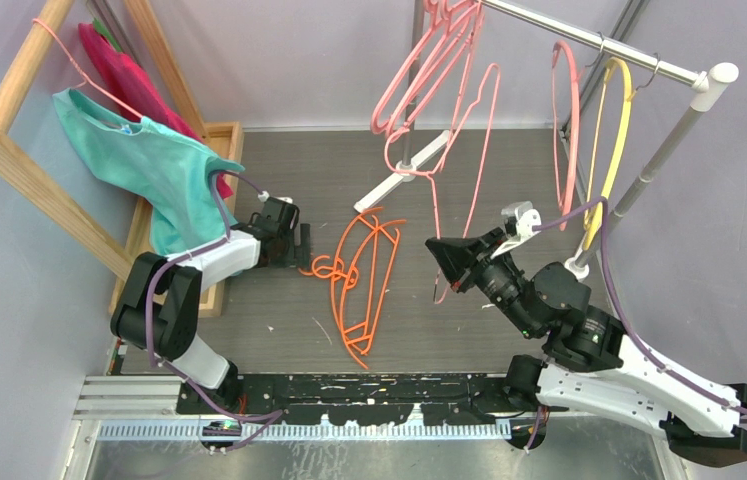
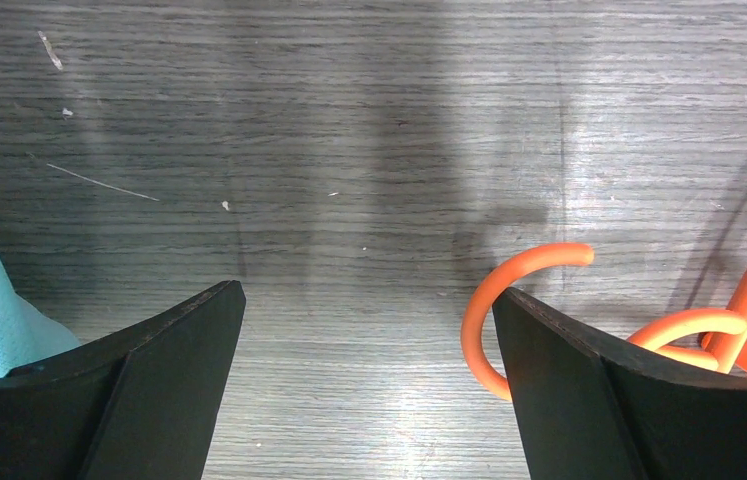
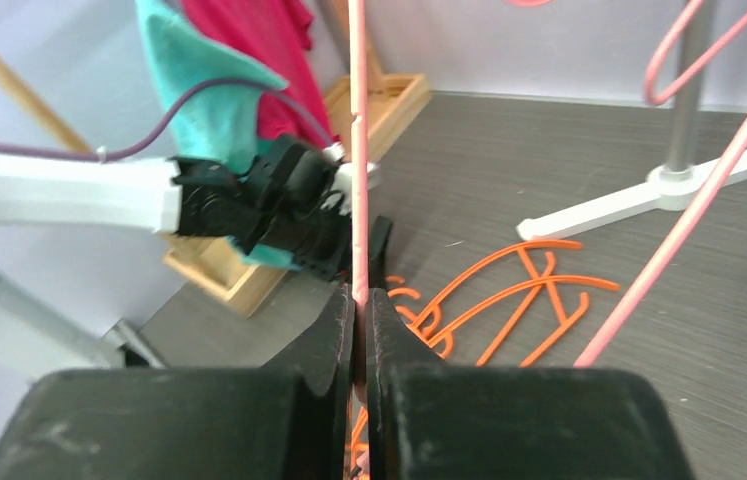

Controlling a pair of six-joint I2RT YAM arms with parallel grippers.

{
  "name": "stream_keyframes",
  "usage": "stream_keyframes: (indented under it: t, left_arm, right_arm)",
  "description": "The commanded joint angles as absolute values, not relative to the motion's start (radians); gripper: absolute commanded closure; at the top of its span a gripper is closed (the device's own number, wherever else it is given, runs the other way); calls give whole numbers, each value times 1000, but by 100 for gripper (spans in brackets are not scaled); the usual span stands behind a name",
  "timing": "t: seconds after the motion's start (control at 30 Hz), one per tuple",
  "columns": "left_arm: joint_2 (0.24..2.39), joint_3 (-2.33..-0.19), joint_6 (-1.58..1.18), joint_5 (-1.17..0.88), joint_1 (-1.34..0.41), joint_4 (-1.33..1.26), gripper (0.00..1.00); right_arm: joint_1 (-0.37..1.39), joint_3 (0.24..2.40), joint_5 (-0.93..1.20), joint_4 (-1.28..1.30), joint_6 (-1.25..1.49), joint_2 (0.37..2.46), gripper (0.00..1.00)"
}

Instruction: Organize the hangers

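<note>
Orange hangers (image 1: 364,280) lie tangled flat on the table. My left gripper (image 1: 294,245) rests low beside them, open and empty (image 2: 369,300); an orange hook (image 2: 509,285) curls against the inner side of its right finger. My right gripper (image 1: 446,262) is shut on the thin wire of a pink hanger (image 3: 358,150) that stands upright above the table (image 1: 479,160). In the right wrist view the wire runs straight up out of the closed gripper (image 3: 361,300). More pink hangers (image 1: 429,70), a single pink one (image 1: 566,120) and a yellow one (image 1: 614,130) hang on the metal rail (image 1: 599,42).
A wooden rack (image 1: 24,165) at the left carries a teal cloth (image 1: 154,170) on a thin pink hanger and a red cloth (image 1: 124,70). The rail's white foot (image 1: 404,175) and slanted pole (image 1: 649,170) stand on the table behind my right arm.
</note>
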State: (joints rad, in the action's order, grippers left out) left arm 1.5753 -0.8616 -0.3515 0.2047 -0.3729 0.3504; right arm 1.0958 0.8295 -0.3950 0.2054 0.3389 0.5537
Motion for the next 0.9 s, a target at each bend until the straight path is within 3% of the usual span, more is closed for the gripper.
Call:
stream_keyframes:
  t: [0.0,0.2,0.5,0.87]
  left_arm:
    - [1563,-887,-354,200,-376,337,2]
    - [1539,-871,-356,198,-376,330,2]
    - [1532,-864,-356,192,-376,318,2]
    - [1539,-869,-351,200,-376,317,2]
  right_arm:
    - [1097,912,-596,107,275,629,99]
    - [1074,981,-683,-2,242,759,99]
    - [717,1040,-299,-27,457,870,99]
    - [574,1113,-107,-149,498,957,99]
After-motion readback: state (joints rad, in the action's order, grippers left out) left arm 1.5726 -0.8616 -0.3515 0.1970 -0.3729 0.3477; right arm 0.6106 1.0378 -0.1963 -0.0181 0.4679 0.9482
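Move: The right hand already holds the thin pink hanger, upright above its fingers. The rail stretch it is bound for lies about 27 cm ahead, roughly level sideways and some 22 cm above. The hanging pink hangers are about 27 cm ahead, 3 cm left and 8 cm up; the wide pink hanger hangs 18 cm ahead, 18 cm right and 5 cm up, the yellow hanger 7 cm to the right of that one and 3 cm nearer. From the idle left hand the rail stretch is about 13 cm ahead, 29 cm right and 55 cm up. Still pinching the thin pink hanger near its lower end, the right hand carries it forward some 13 cm towards the rail and the pink hangers already hanging there, rising about 4 cm, mostly over the first and last parts. The wrist swings clockwise by about 20 degrees, then eases back slightly; the fingers stay shut. ##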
